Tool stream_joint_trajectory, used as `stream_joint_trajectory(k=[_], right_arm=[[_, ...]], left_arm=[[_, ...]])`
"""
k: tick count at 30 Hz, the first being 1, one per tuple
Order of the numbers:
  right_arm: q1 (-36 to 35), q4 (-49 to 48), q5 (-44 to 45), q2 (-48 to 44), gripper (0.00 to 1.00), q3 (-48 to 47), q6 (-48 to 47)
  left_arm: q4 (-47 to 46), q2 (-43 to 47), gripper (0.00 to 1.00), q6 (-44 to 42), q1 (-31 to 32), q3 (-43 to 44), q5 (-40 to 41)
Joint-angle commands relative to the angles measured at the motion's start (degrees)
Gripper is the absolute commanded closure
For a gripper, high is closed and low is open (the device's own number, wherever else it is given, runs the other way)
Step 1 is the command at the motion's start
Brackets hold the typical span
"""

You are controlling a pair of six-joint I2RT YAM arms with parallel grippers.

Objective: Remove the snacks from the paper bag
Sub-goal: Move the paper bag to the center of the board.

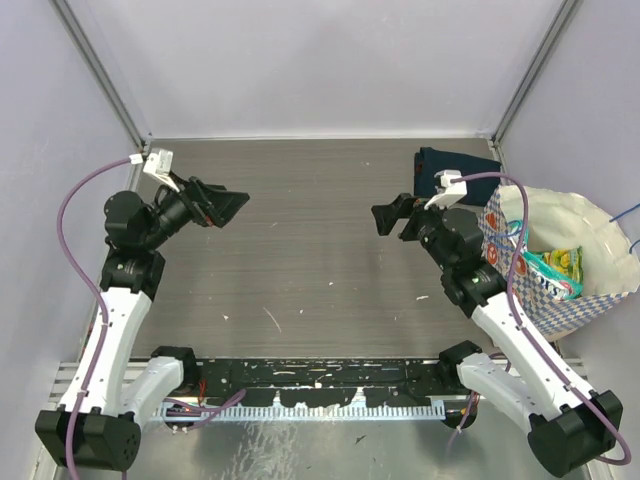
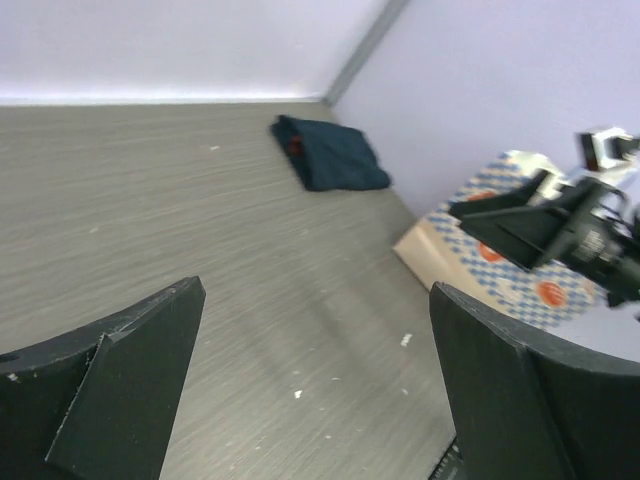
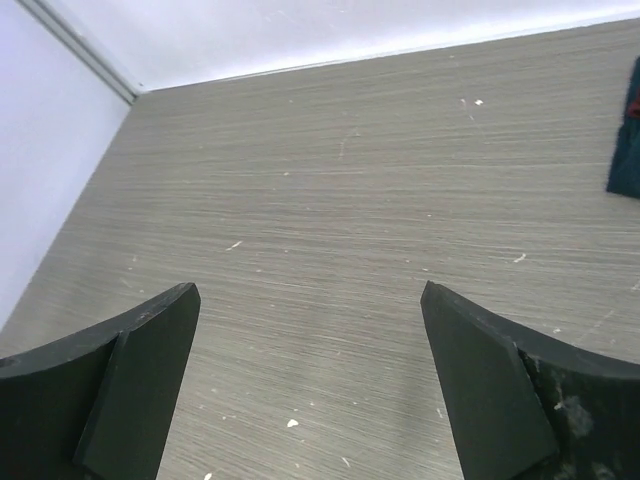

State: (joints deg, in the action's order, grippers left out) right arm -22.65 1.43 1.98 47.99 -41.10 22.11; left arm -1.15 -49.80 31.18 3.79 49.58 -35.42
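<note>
The paper bag [image 1: 572,308] lies at the table's right edge with its mouth open upward, cream with a blue-white checkered band; the left wrist view shows its side [image 2: 500,275]. Snacks [image 1: 552,268], glossy green and teal packets, lie inside it. My right gripper [image 1: 393,216] hovers just left of the bag, pointing toward the table's middle, open and holding nothing [image 3: 310,290]. My left gripper [image 1: 232,204] is raised over the left half of the table, open and holding nothing [image 2: 318,290], facing the bag from far off.
A dark navy folded cloth [image 1: 448,168] lies at the back right, behind the bag, and is also seen as the cloth [image 2: 330,155] and at the frame edge as the cloth [image 3: 628,140]. Pale lavender walls close the back and both sides.
</note>
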Motion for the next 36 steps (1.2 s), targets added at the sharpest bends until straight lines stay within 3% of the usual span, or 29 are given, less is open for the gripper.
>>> stream_joint_trajectory(k=[1,6,8,11,15,20,25,29,32,36], right_arm=[[0.63,-0.73,-4.89,-1.24,0.01,-4.28,2.12],[-0.21,2.5,-9.12,3.21,0.0,-10.78,-0.51],[-3.8,7.75,-5.56,7.9,0.0,-16.57,-2.74],[-14.71,11.23,6.89,13.61,0.0,-24.68,-7.97],[-22.96,16.84,20.05,19.76,0.0,-37.86,-12.68],[-24.66,23.99,33.97,19.89,0.0,-50.3,-20.24],[-20.23,36.39,47.05,16.76,0.0,-59.23,-16.28],[-8.54,45.89,53.94,15.0,0.0,-64.08,-11.18],[-3.06,47.53,58.44,14.49,0.0,-64.39,-12.36],[7.25,50.79,50.04,18.48,0.0,-66.31,-9.61]], left_arm=[[-10.13,-0.98,0.02,3.89,0.6,5.0,-16.41],[-13.5,1.21,0.02,-0.55,1.95,4.84,-27.71],[-14.47,1.47,0.02,-1.04,2.7,4.57,-30.28],[-18.54,1.02,0.02,0.2,4.16,3.78,-31.8],[-15.97,-1.47,0.02,0.18,4.67,6.48,-28.5],[-14.94,-5.15,0.02,6.82,4.96,7.14,-12.08],[-14.23,-11.9,0.02,12.59,6.38,8.42,-6.8],[-8.26,-14.56,0.02,8.44,10.52,11.22,-0.78],[-4.37,-16.5,0.02,5.03,14.45,13.7,3.14],[-3.94,-19.44,0.02,3.64,18.37,15.02,4.98]])
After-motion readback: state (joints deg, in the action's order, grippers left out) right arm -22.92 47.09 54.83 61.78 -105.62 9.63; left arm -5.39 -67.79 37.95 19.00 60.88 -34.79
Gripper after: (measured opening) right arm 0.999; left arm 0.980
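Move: The paper bag leans open-mouthed at the right wall, its middle about 39 cm to the right of the right hand, some 7 cm back and 14 cm lower; the snack packets inside lie about 42 cm right, 7 cm back. The folded dark cloth is roughly 21 cm ahead and 21 cm right of that hand, on the table 25 cm below. From the left hand the bag is some 75 cm right, 7 cm back and 22 cm below. Swinging in a rising arc, the right hand goes about 12 cm left over the board, then reverses into a fast sweep right, turning clockwise, to end high, sideways nearer the bag, some 24 cm above its start and slightly back. The left hand draws back and up, turning clockwise, then goes forward and down, drifting right. Both grippers stay wide open and touch nothing. ##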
